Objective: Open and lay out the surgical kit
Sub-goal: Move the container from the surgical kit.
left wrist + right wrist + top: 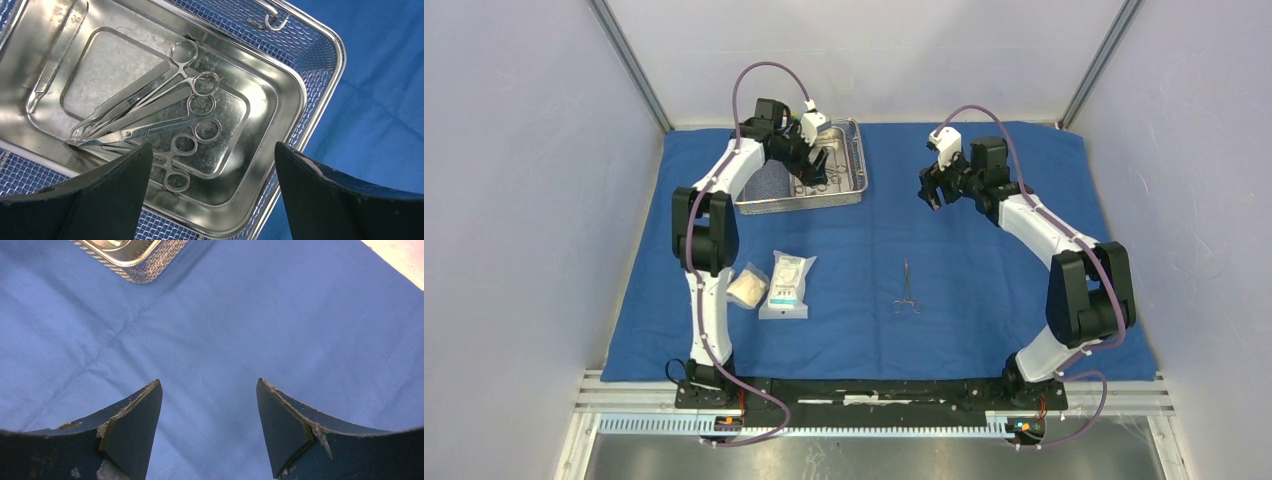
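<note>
The blue cloth wrap lies spread flat over the table. At its back left stands the wire-mesh basket with the steel pan inside. Several scissor-like instruments and a pair of tweezers lie in the pan. My left gripper hovers open over the pan's near corner, and its fingers hold nothing. One instrument lies alone on the cloth, front of centre. A white and green packet and a pale packet lie front left. My right gripper hangs open above bare cloth.
Grey enclosure walls close in on both sides and the back, with metal posts at the back corners. The arms' base rail runs along the near edge. A corner of the basket shows at the top of the right wrist view.
</note>
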Robot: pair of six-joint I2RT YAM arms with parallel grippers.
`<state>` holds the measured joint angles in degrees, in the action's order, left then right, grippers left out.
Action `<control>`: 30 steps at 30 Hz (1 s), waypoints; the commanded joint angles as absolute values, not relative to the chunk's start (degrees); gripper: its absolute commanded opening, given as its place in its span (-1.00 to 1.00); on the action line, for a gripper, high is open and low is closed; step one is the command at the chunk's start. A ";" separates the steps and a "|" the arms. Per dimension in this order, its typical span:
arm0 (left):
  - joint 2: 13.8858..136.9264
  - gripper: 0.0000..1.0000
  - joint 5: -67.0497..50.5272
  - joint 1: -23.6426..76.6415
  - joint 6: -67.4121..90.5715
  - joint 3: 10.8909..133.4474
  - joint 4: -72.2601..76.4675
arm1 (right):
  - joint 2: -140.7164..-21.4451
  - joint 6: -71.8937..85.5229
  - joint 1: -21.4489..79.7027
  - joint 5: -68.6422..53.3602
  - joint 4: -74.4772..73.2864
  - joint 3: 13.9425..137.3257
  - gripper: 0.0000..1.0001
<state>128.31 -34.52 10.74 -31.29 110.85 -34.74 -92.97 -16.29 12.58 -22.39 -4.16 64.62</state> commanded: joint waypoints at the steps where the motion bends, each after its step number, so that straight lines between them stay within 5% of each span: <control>1: 124.42 0.93 -34.22 10.81 -35.27 108.95 -36.43 | -90.55 -15.56 12.27 -24.09 -2.00 63.96 0.53; 18: 127.94 0.94 -40.00 11.70 -45.52 111.75 -49.23 | -85.89 -15.82 12.30 -23.20 -0.44 60.73 0.58; 30: 124.40 0.15 -33.80 13.18 -50.12 104.24 -49.32 | -85.89 -15.65 12.23 -23.53 -0.40 60.47 0.59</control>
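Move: Behind the left hand, about 6 cm back, 1 cm to its right and 5 cm below, lies its grip spot on the near rim of the container, the wire basket. The instrument tray's middle is some 3 cm ahead, 2 cm right and 7 cm down; the white packet roughly 23 cm back, 4 cm left, and the lone clamp 23 cm back, 18 cm right, both 11 cm down. From the right hand the rim spot is about 22 cm left, 2 cm ahead, 10 cm below. Drawing back about 6.5 cm from over the instruments, the left hand comes to the near rim of the basket and sinks some 4 cm, mostly late, while the wrist turns about 15 degrees clockwise. Near the end its wide-open fingers start closing with the rim between them, one on the tray side, one on the cloth side; contact can't be seen. The empty right hand eases back and up about 2 cm. ##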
